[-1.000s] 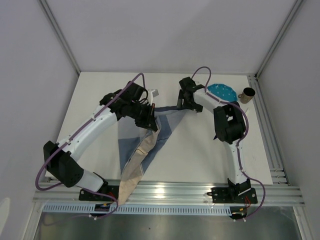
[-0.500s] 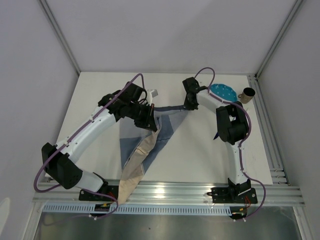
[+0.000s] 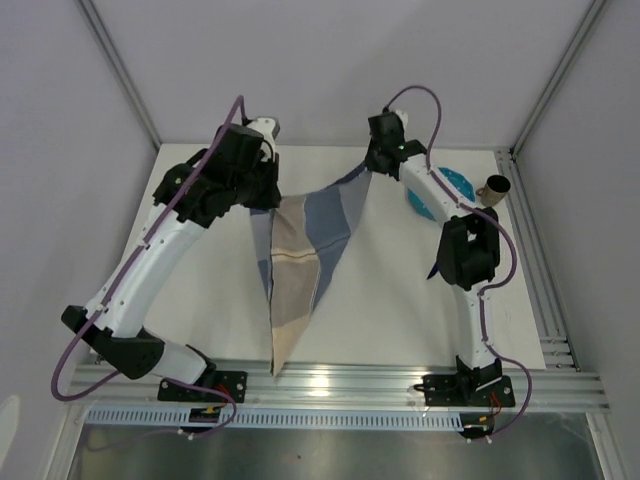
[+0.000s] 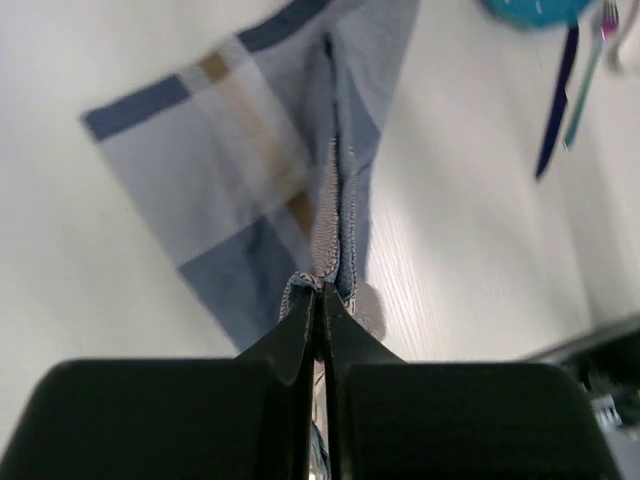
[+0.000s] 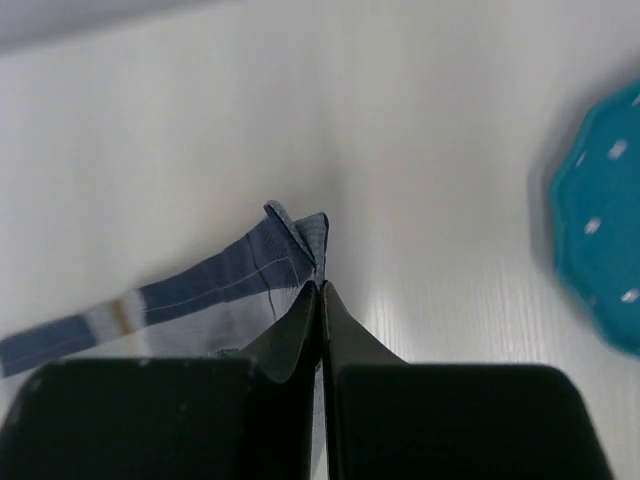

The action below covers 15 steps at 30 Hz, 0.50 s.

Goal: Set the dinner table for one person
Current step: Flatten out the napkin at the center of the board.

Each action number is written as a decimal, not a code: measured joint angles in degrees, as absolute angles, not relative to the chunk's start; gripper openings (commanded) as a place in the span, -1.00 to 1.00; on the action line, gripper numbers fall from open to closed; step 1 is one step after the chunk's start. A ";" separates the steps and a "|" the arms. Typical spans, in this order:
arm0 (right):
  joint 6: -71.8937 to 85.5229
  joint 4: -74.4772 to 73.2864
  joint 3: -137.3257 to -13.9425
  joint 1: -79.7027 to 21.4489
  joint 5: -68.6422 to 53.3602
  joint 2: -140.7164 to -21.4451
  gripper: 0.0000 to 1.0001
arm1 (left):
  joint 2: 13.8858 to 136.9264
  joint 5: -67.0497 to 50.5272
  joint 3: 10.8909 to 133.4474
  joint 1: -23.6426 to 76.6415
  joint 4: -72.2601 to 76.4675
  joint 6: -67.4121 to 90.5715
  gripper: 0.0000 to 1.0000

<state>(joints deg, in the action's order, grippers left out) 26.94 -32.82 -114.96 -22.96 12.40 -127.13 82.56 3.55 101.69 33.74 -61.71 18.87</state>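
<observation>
A blue-and-beige checked placemat hangs stretched between my two grippers above the white dinner table. Its lower tip trails toward the table's near edge. The left gripper is shut on one corner; in the left wrist view the fingertips pinch bunched cloth. On the opposite corner the right gripper is shut too, and in the right wrist view a small fold of the blue hem sticks out past the tips.
A teal plate lies at the back right, partly under the right arm, with a brown cup beside it. A dark blue knife and a teal fork lie near the plate. Aluminium rails edge the table.
Both grippers have risen and moved toward the far edge with the placemat. The cloth, partly lifted by the left gripper before, now hangs spread between them.
</observation>
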 measured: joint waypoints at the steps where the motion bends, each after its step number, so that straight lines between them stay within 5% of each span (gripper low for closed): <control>1: 26.15 -32.84 -117.34 -22.94 13.28 -126.82 -1.00 | 82.32 6.42 103.35 33.76 -61.69 18.63 -0.99; 7: 20.60 -33.32 -124.84 -22.06 21.54 -118.06 -1.00 | 77.67 16.80 105.34 33.89 -61.63 13.93 -0.99; 15: 18.11 -32.62 -117.93 -21.91 29.41 -101.89 -1.00 | 64.25 27.09 103.46 34.02 -57.06 3.44 -0.99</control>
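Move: Both closed grippers already hold a napkin corner. The board's center lies about 6 cm ahead and 10 cm to the right of the left hand, some 31 cm below it. From the right hand the center is roughly 19 cm back, 13 cm left and 12 cm down. The plate sits about level with the right hand, 24 cm to its right, and the knife 21 cm back and 24 cm to its right, both low on the board. Whip the napkin up and open: keep both grips shut and raise the right gripper fast, about 26 cm, while carrying it right towards the plate's side. Lift the left gripper some 13 cm and pull it almost as far left, away from the right one. Tip both sets of fingertips up about 30 degrees and, after a brief forward start, ease both hands back. ##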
